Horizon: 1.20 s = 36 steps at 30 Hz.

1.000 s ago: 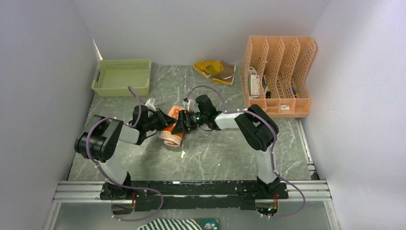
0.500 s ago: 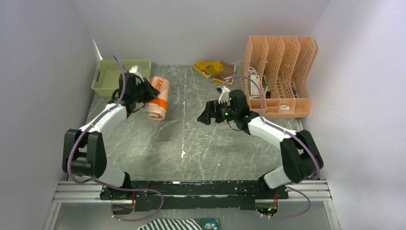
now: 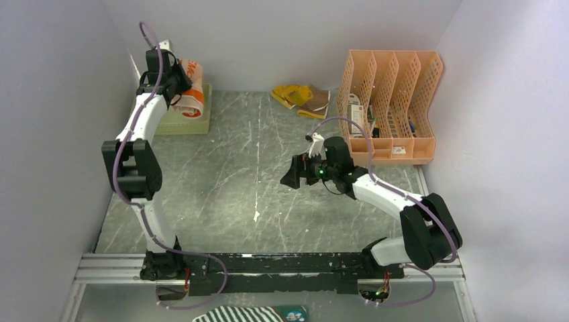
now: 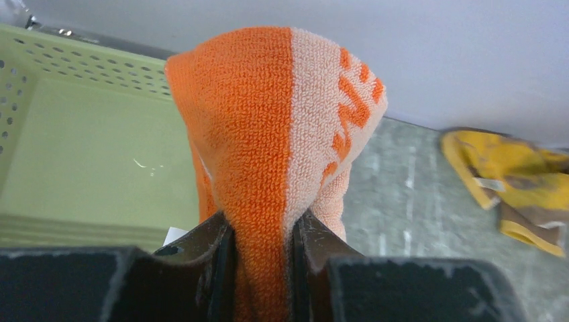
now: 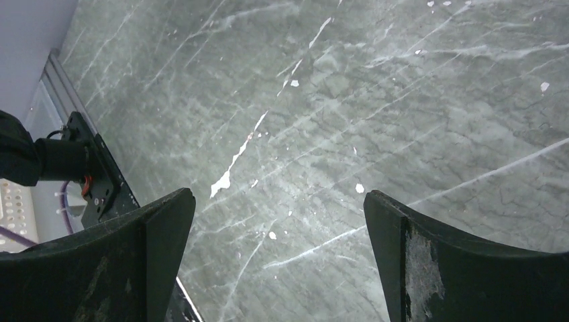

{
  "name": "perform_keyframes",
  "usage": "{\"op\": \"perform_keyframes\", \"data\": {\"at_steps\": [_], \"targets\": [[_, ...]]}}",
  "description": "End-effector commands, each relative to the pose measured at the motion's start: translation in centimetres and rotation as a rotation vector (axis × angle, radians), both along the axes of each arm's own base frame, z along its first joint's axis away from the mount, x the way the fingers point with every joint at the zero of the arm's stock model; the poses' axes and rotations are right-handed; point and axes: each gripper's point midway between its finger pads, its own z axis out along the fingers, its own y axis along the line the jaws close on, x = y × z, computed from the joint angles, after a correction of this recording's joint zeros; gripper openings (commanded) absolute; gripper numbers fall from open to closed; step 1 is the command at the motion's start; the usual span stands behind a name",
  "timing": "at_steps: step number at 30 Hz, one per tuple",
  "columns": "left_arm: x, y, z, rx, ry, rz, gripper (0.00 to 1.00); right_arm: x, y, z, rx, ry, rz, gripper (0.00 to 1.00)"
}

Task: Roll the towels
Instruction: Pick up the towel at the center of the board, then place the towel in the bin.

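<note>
The orange towel [image 3: 190, 86], rolled, with a cream border and orange lettering, hangs in the air over the green basket [image 3: 195, 121] at the far left. My left gripper [image 3: 176, 79] is shut on the orange towel [image 4: 282, 121], and both fingers of the left gripper [image 4: 263, 231] pinch it. The yellow towel [image 3: 301, 98] lies crumpled and unrolled on the table by the back wall; the left wrist view shows the yellow towel [image 4: 516, 181] at the right edge. My right gripper [image 3: 293, 176] hovers over bare table right of centre. The right gripper [image 5: 278, 201] is open with nothing between its fingers.
A peach file organizer [image 3: 390, 107] stands at the back right with small items inside. A black-and-white striped cloth [image 3: 241, 314] lies below the arms' base rail. White walls close in the left, back and right sides. The basket's floor [image 4: 80, 154] lies under the held towel.
The left arm has carried the orange towel from the table's middle up and back-left over the basket. The right gripper has opened fully and moved to the right.
</note>
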Motion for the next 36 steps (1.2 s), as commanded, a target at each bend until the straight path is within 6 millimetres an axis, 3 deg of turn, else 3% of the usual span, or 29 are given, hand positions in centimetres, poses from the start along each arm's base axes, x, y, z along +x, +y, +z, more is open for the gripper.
{"op": "perform_keyframes", "data": {"at_steps": [1, 6, 12, 16, 25, 30, 32, 36], "targets": [[2.5, 3.8, -2.7, 0.074, 0.081, 0.065, 0.07, -0.5, -0.2, 0.7, -0.002, -0.044, 0.030, 1.00], [4.8, 4.7, -6.6, 0.077, 0.130, 0.055, 0.07, -0.7, -0.4, 0.4, -0.014, -0.047, 0.031, 1.00], [5.7, 4.3, -10.1, 0.046, 0.151, 0.044, 0.07, -0.7, -0.5, 0.1, -0.024, -0.041, 0.032, 1.00], [6.3, 4.0, -11.4, 0.032, 0.129, 0.032, 0.07, -0.7, -0.5, -0.3, -0.027, -0.033, 0.033, 1.00], [8.7, 2.7, -11.9, -0.008, 0.076, -0.035, 0.08, -0.8, -0.4, -0.9, -0.023, -0.010, 0.032, 1.00], [8.1, 1.3, -14.2, -0.046, 0.118, -0.077, 0.08, -0.8, -0.3, -1.3, -0.019, -0.001, 0.030, 1.00], [7.6, 0.9, -14.8, -0.033, 0.119, -0.073, 0.11, -0.8, -0.1, -1.4, -0.016, 0.003, 0.034, 1.00], [7.5, -0.2, -15.1, -0.049, 0.125, -0.091, 0.29, -0.4, -0.1, -1.5, -0.020, 0.001, 0.031, 1.00]]}}
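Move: The left hand holds the rolled orange towel, hanging, high above the green basket. The basket's middle lies about 6 cm ahead, 10 cm to the left and 20 cm below, so the hand is over its right end. The yellow-brown towel lies flat about 43 cm to the right, 8 cm ahead and 23 cm below. From the idle right hand, the basket is roughly 36 cm ahead, 50 cm left and 7 cm lower. Still pinching the orange towel roll, the left hand lowers it about 17 cm into the right end of the green basket. It reaches about 7 cm forward and first slips some 4 cm left, pauses its descent briefly, then sinks again while easing back right. The fingers tip down about 10 degrees and keep their grip. ##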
